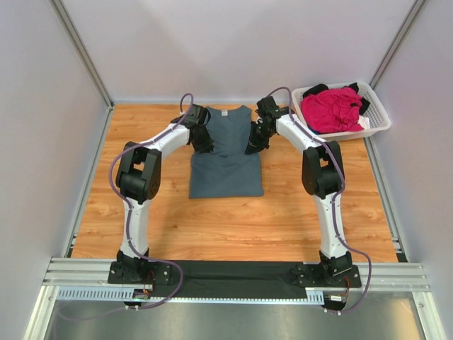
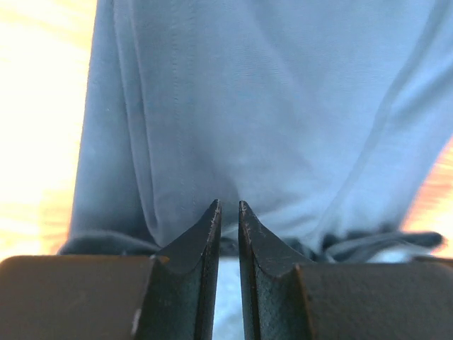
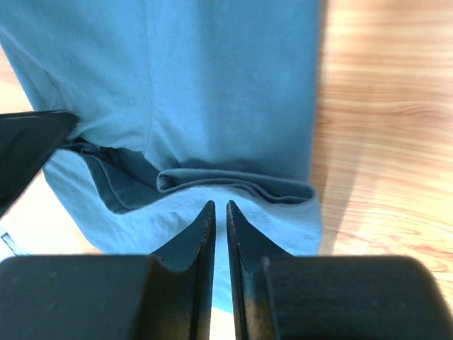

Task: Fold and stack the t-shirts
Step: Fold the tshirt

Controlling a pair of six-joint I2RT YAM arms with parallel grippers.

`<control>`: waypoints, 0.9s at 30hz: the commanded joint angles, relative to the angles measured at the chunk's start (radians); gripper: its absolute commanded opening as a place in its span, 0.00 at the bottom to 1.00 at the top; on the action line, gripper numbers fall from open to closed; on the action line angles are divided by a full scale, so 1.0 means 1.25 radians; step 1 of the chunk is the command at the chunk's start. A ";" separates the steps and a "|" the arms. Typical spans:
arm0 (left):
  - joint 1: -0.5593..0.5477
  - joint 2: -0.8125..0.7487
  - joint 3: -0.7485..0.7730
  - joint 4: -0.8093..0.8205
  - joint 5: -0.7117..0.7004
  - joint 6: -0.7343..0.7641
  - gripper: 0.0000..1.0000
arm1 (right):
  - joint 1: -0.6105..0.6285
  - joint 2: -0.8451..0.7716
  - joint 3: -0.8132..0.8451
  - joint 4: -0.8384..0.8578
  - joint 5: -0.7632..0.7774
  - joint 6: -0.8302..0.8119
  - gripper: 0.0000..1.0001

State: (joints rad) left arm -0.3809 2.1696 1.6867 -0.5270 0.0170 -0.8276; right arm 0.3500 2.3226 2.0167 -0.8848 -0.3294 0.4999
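Observation:
The slate blue-grey t-shirt (image 1: 226, 159) lies on the wooden table, its sides folded in and its neck label at the far end. My left gripper (image 1: 202, 139) is down on the left side of its folded-up hem and my right gripper (image 1: 253, 142) on the right side. In the left wrist view the jaws (image 2: 228, 205) stand nearly together with the tips pressed into the blue-grey cloth (image 2: 269, 106). In the right wrist view the gripper (image 3: 219, 205) is also narrowly closed at a rolled fold of the cloth (image 3: 233, 180). A magenta-pink t-shirt (image 1: 329, 110) and a black t-shirt (image 1: 316, 90) lie in the basket.
The white slatted basket (image 1: 380, 117) stands at the far right corner of the table (image 1: 212, 227). Grey walls close in the left, right and far sides. A metal rail with the arm bases runs along the near edge.

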 commanded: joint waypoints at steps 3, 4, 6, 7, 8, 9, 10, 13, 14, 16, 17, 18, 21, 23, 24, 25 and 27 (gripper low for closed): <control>0.009 0.031 0.013 0.004 -0.037 0.029 0.22 | -0.008 -0.005 0.031 0.019 0.032 -0.021 0.13; 0.014 0.028 0.008 0.010 -0.039 0.035 0.22 | -0.009 -0.009 0.019 0.022 0.033 -0.024 0.13; 0.031 0.008 0.002 0.024 -0.037 0.059 0.22 | -0.009 -0.015 0.004 0.035 0.035 -0.033 0.14; 0.037 0.000 -0.002 0.031 -0.034 0.072 0.22 | -0.010 -0.016 -0.003 0.039 0.038 -0.037 0.14; 0.044 -0.020 -0.001 0.044 -0.031 0.096 0.22 | -0.010 -0.017 -0.014 0.046 0.039 -0.042 0.14; 0.057 -0.031 0.002 0.048 -0.030 0.110 0.23 | -0.010 -0.020 -0.019 0.049 0.045 -0.045 0.14; 0.063 -0.042 0.013 0.049 -0.028 0.122 0.23 | -0.010 -0.020 -0.025 0.053 0.046 -0.055 0.13; 0.076 -0.091 0.030 0.045 -0.028 0.178 0.25 | -0.010 -0.021 -0.067 0.090 0.059 -0.072 0.13; 0.078 -0.119 0.029 0.047 -0.027 0.196 0.25 | -0.011 -0.020 -0.082 0.123 0.066 -0.073 0.13; 0.078 -0.146 0.003 0.056 -0.023 0.239 0.27 | -0.011 -0.006 -0.097 0.126 0.083 -0.075 0.13; 0.078 -0.173 -0.009 0.055 -0.028 0.246 0.27 | -0.011 0.003 -0.092 0.112 0.084 -0.074 0.11; 0.078 -0.187 -0.023 0.053 -0.030 0.261 0.27 | -0.011 0.006 -0.084 0.108 0.086 -0.072 0.11; 0.078 -0.225 -0.110 0.062 0.002 0.264 0.25 | -0.011 -0.012 -0.099 0.124 0.100 -0.062 0.12; 0.078 -0.247 -0.155 0.086 0.017 0.247 0.24 | -0.011 -0.025 -0.105 0.131 0.108 -0.058 0.12; 0.078 -0.253 -0.177 0.096 0.022 0.239 0.23 | -0.011 -0.027 -0.106 0.130 0.109 -0.056 0.12; 0.078 -0.261 -0.221 0.121 0.037 0.225 0.22 | -0.011 -0.028 -0.110 0.130 0.108 -0.055 0.12; 0.078 -0.263 -0.278 0.143 0.046 0.212 0.21 | -0.011 -0.030 -0.114 0.130 0.108 -0.051 0.12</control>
State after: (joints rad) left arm -0.2844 1.8400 1.4303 -0.3931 0.0372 -0.5545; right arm 0.3389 2.3184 1.8912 -0.7624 -0.2455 0.4404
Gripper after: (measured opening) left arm 0.215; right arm 0.115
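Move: The shirt's hem lies across it just under both of my nearly shut grippers. Its left corner is about 5 cm left of my left hand, 1 cm back and 2 cm down; the collar lies some 16 cm ahead of that hand and 5 cm right, the bottom fold about 17 cm back and 6 cm right. From my right hand the hem's right corner is roughly 3 cm right, 1 cm back and 3 cm down; the basket is about 28 cm right and 16 cm ahead. I dip my left fingertips about 2 cm onto the cloth and sweep them some 6 cm left and a little forward, smoothing towards the hem's left edge, then lift clear to the height of a hand and start easing back. Meanwhile my right hand shifts 2 cm right and sinks about 3.5 cm to press its closed fingertips on the hem near the right corner. ##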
